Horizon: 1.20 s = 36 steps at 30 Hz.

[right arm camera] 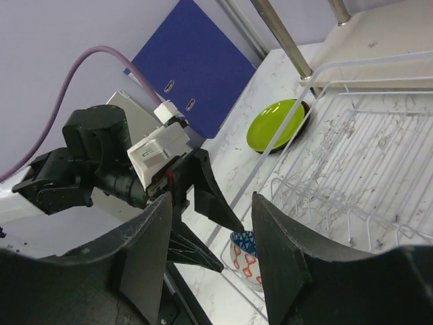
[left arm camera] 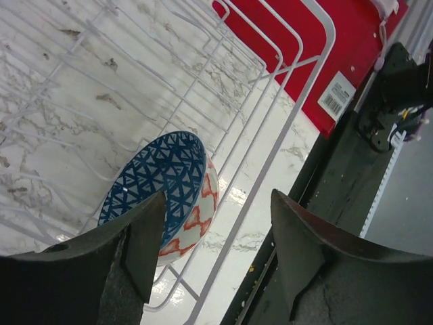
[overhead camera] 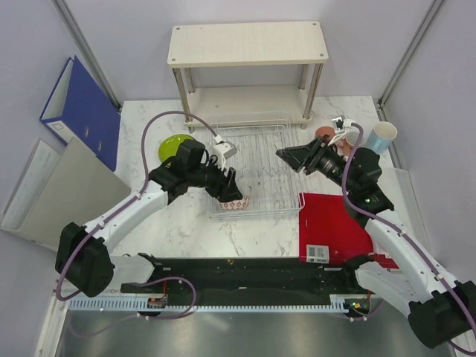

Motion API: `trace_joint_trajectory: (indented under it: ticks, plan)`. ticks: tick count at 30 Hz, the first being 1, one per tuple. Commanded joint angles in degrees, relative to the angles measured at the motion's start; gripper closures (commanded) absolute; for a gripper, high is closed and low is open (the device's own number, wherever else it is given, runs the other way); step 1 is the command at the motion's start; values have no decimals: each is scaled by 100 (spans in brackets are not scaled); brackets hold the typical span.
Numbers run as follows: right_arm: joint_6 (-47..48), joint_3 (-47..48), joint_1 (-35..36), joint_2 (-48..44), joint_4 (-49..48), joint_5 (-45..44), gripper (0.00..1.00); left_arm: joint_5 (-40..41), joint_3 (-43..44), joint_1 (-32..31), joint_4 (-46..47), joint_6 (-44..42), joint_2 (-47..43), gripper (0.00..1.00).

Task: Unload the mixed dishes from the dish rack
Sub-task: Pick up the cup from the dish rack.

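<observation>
The small bowl (overhead camera: 234,201), blue triangles inside and red-white outside, leans in the near left corner of the white wire dish rack (overhead camera: 256,141). My left gripper (overhead camera: 227,190) stands open astride its rim. In the left wrist view one finger (left arm camera: 145,237) overlaps the bowl (left arm camera: 169,179), and the other (left arm camera: 298,237) is outside the rack wire (left arm camera: 270,159), apart from both. My right gripper (overhead camera: 286,156) hovers open and empty over the rack's right side. Its wrist view shows the bowl (right arm camera: 243,261) and the left gripper (right arm camera: 230,247).
A lime-green plate (overhead camera: 175,146) lies on a dark plate left of the rack. A light blue cup (overhead camera: 384,136) and a terracotta mug (overhead camera: 324,133) stand at the right. Behind the rack is a beige shelf (overhead camera: 245,44). A red board (overhead camera: 335,227) lies near right, and a blue binder (overhead camera: 82,108) leans far left.
</observation>
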<state>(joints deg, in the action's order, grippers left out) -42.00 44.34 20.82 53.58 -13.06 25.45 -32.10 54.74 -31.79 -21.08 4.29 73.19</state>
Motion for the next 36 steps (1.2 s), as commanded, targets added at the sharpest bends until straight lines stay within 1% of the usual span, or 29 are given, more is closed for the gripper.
trace_joint_trajectory:
  ticks: [1, 4, 7, 9, 13, 22, 27, 32, 36]
  plan:
    - [-1, -337, 107, -199, -810, 4, 42, -525, 247, -29, 131, -1088, 125, 31]
    - [-98, -522, 141, -225, -970, 65, 42, -648, 432, -38, -71, -1422, 371, 33]
    - [-142, -706, 151, -304, -1032, 48, 42, -710, 520, -38, -186, -1466, 582, 40]
    - [-159, -777, 151, -357, -1111, 30, 42, -798, 485, -38, -168, -1475, 687, 41]
    - [-230, -848, 159, -313, -1173, 47, 42, -947, 459, -46, -124, -1397, 846, 50]
    - [-362, -1023, 221, -138, -1401, -5, 42, -991, 195, -196, 8, -1387, 828, 57]
    - [-379, -1085, 265, 64, -1463, -40, 42, -930, 195, -249, -63, -1352, 917, 61]
    - [-371, -1138, 274, 205, -1524, -49, 42, -580, 195, -275, -194, -1300, 925, 59]
    - [-371, -1173, 291, 258, -1577, -40, 42, -192, 204, -275, -291, -1291, 925, 53]
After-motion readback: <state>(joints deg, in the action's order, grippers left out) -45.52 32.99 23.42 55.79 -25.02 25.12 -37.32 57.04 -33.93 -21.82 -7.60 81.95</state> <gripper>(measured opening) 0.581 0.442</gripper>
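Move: The patterned cup's middle is just below the open left fingers, about 4 cm to the right, 1 cm ahead and 6 cm down. The rack's front rail runs some 4 cm nearer the base than the cup. The green plate lies roughly 17 cm ahead of the left hand, 16 cm to its left and 10 cm lower. From the right hand, the cup is about 12 cm left, 3 cm back and 22 cm below. Bring the left gripper down about 3 cm and 2 cm to the right onto the patterned cup, turning it clockwise some 15 degrees, so the fingers straddle the cup wall nearest the base. Narrow them to a bit over half their starting gap without closing to a grip. Meanwhile sink the empty right hand about 5.5 cm above the rack, its opening unchanged. ##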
